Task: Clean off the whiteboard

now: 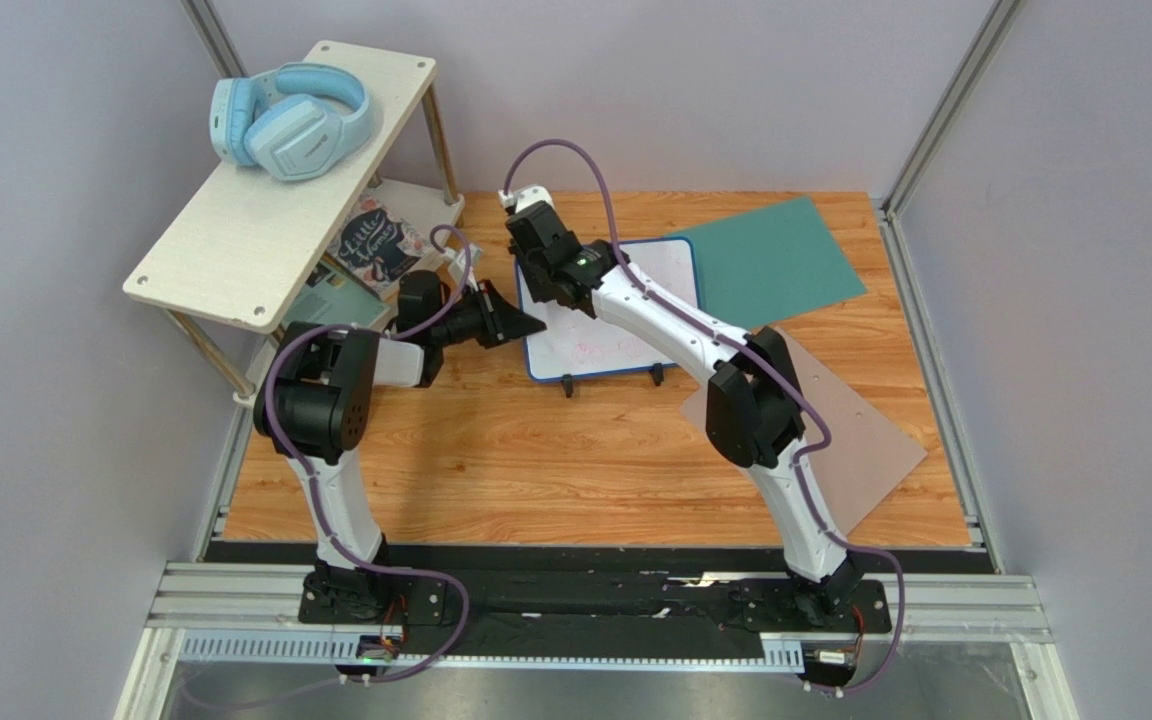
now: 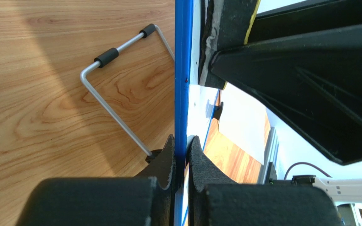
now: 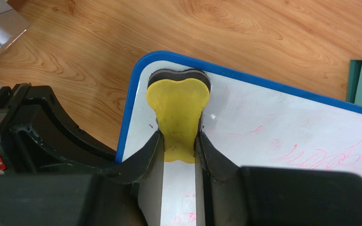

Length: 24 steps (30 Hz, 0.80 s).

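Note:
The whiteboard [image 1: 605, 353] stands tilted on its wire stand [image 2: 117, 108] at the middle of the wooden table. My left gripper [image 2: 181, 141] is shut on its blue frame [image 2: 183, 70] at the left edge [image 1: 527, 321]. My right gripper [image 3: 179, 139] is shut on a yellow eraser [image 3: 178, 108] with a dark felt base. The eraser is pressed against the white face [image 3: 272, 127] near a rounded corner. Pink scribbles [image 3: 320, 157] show to the right of the eraser, and more lie between the fingers. From above, the right gripper [image 1: 555, 288] hides the eraser.
A white shelf [image 1: 267, 210] with blue headphones [image 1: 289, 120] stands at the back left, with a patterned card [image 1: 372, 248] beneath it. A teal sheet [image 1: 770, 258] lies behind the board on the right. A grey-brown sheet [image 1: 868, 435] lies on the right.

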### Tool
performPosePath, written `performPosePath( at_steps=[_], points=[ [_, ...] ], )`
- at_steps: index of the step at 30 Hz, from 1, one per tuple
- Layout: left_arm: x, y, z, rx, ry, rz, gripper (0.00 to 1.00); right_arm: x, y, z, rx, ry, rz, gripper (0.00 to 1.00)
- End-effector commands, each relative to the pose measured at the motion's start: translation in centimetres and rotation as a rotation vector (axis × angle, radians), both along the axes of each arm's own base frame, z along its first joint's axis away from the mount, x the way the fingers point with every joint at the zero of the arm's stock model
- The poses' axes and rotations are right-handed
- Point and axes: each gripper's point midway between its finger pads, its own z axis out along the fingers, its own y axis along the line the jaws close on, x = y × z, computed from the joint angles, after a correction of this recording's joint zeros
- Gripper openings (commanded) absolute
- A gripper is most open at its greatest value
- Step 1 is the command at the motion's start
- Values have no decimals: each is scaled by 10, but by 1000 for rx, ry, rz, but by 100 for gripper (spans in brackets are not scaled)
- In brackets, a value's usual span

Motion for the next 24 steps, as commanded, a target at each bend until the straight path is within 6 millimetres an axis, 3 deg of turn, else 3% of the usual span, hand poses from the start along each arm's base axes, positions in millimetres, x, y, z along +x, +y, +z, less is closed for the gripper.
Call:
performPosePath(
  at_steps=[1, 3, 6, 9, 13, 16, 19, 24],
  points=[
    [0, 4, -22, 78, -12, 21, 0, 29, -76, -48, -89, 59, -190, 0],
    [0, 4, -21, 78, -13, 21, 0, 34, -97, -48, -84, 62, -235, 0],
    [0, 4, -21, 79, -13, 24, 0, 44, -144, -56, -96, 79, -323, 0],
    [0, 4, -22, 80, -10, 25, 0, 46, -175, -68, -113, 106, -376, 0],
    [0, 4, -22, 81, -9, 27, 0, 43, -202, -78, -121, 137, -427, 0],
    [0, 4, -21, 82, -10, 26, 0, 40, -201, -87, -103, 177, -385, 0],
    [0, 4, -23, 83, -4, 28, 0, 36, -184, -87, -52, 209, -309, 0],
    [0, 4, -23, 82, -6, 28, 0, 18, -130, -76, 27, 211, -120, 0]
  ],
)
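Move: At the whiteboard's far left part, the right hand holds the eraser; the far right corner lies about 20 cm to its right, 6 cm ahead and 3 cm lower. The board's middle is roughly 9 cm right and 3 cm back, the left gripper some 5 cm back and 1 cm left, the green panel about 31 cm right and 3 cm ahead. From the left hand, that corner lies some 22 cm right, 12 cm ahead and slightly higher. Sweeping quickly to the right, the right hand wipes the held eraser across the far part of the whiteboard towards its far right corner, some 18 cm sideways and 5 cm forward, sinking slightly and turning about 20 degrees clockwise before easing to a stop. The left fingers keep their pinch on the board's left edge and rise by about a centimetre late in the stroke. ##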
